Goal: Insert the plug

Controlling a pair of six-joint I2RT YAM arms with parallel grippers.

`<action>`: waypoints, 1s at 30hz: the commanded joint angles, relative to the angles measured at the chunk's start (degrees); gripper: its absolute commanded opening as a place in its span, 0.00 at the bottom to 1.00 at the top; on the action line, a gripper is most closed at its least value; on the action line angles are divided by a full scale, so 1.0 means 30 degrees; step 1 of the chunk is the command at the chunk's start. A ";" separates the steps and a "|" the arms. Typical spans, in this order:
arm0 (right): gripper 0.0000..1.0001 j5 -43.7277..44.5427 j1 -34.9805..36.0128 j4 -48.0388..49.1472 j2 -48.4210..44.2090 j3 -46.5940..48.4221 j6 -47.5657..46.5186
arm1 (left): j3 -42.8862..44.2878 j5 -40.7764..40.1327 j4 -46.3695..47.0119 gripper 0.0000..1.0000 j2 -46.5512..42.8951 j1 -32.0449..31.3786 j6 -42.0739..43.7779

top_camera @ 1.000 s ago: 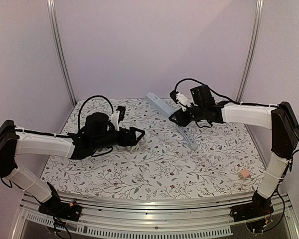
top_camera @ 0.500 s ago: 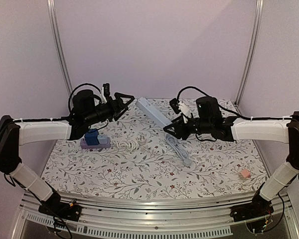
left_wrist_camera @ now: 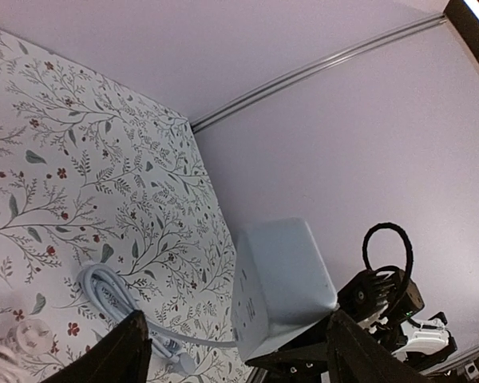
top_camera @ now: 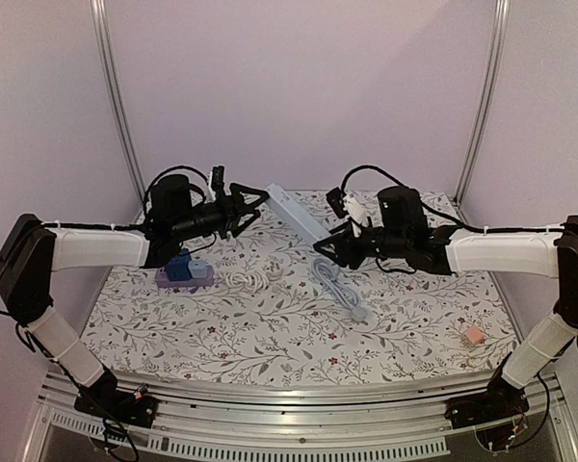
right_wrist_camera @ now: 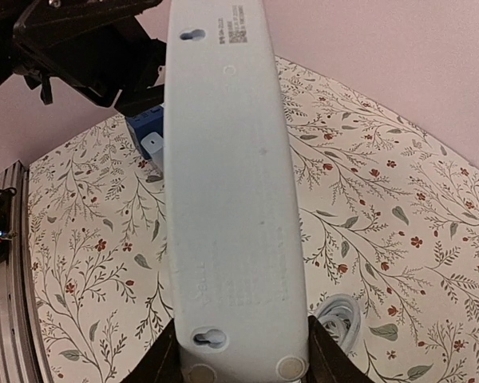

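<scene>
A long white power strip (top_camera: 297, 214) is held tilted above the table, underside towards the right wrist camera (right_wrist_camera: 227, 175). My right gripper (top_camera: 333, 243) is shut on its near end (right_wrist_camera: 239, 355). Its grey cable (top_camera: 339, 284) lies coiled on the table. My left gripper (top_camera: 254, 205) is open at the strip's far end; in the left wrist view the strip's end (left_wrist_camera: 283, 279) sits between my spread fingers (left_wrist_camera: 120, 351), not clamped. The blue plug (top_camera: 178, 267) rests on a purple block (top_camera: 195, 280) on the left, with its white coiled cord (top_camera: 249, 279) beside it.
A small pink object (top_camera: 474, 335) lies near the front right of the floral tablecloth (top_camera: 299, 337). Pale walls and metal rails (top_camera: 116, 106) enclose the back and sides. The blue plug also shows in the right wrist view (right_wrist_camera: 148, 132).
My left gripper has risen, uncovering the blue plug, and moved up to the strip's far end. My right arm has shifted the strip slightly left and towards the front.
</scene>
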 commanded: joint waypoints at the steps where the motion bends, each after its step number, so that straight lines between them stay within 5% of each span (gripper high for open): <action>1: 0.12 0.0628 0.0500 0.0905 -0.0051 0.0381 -0.0272 | 0.0082 0.0565 0.1175 0.76 -0.0013 -0.0403 0.0061; 9: 0.12 0.1341 0.1047 0.0761 0.0082 0.0426 -0.0279 | 0.0616 -0.0204 -0.0127 0.59 0.0180 -0.1139 0.0700; 13: 0.12 0.1729 0.1290 0.0739 -0.0169 0.0275 -0.0279 | 0.0680 -0.0318 0.0264 0.36 0.0474 -0.1384 0.0496; 17: 0.13 0.2360 0.1482 0.0731 -0.0366 0.0121 -0.0279 | 0.1171 -0.0383 -0.0069 0.02 0.0646 -0.1877 0.0866; 19: 0.16 0.2831 0.1558 0.0704 -0.0486 0.0017 -0.0278 | 0.1594 -0.0531 -0.0667 0.00 0.0671 -0.2086 0.1293; 21: 0.28 0.3435 0.1551 0.0541 -0.0600 -0.0047 -0.0090 | 0.2110 -0.0784 -0.1455 0.00 0.0680 -0.2263 0.1907; 25: 0.69 0.5575 0.1553 0.0082 -0.0968 -0.0257 0.0827 | 0.3987 -0.1150 -0.3647 0.00 0.0920 -0.2365 0.4002; 30: 0.85 0.7844 0.1566 -0.0148 -0.2042 -0.1235 0.1780 | 0.7030 -0.2104 -0.6793 0.00 0.1575 -0.2072 0.7871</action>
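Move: The right gripper holds one end of the white power strip. Its free end waits about 4 cm to the right of the open left gripper, level ahead and 1 cm higher, and roughly 17 cm left, 6 ahead and 5 above the right hand. Some 22 cm below the left hand, the beige cable lies 7 cm left, the purple strip with the blue block 26 cm left, and the white cord coil 21 cm right and 3 back. Bring the left gripper right and slightly back onto the power strip's free end and pinch it while the right hand, still gripping, feeds it about 1 cm left and back. Then carry the left hand farther right and up, about 5 cm right and 3 cm up in all, rolling it a little over 10 degrees; meanwhile open the right fingers wide, turn that hand some 10 degrees clockwise and start easing it right. ##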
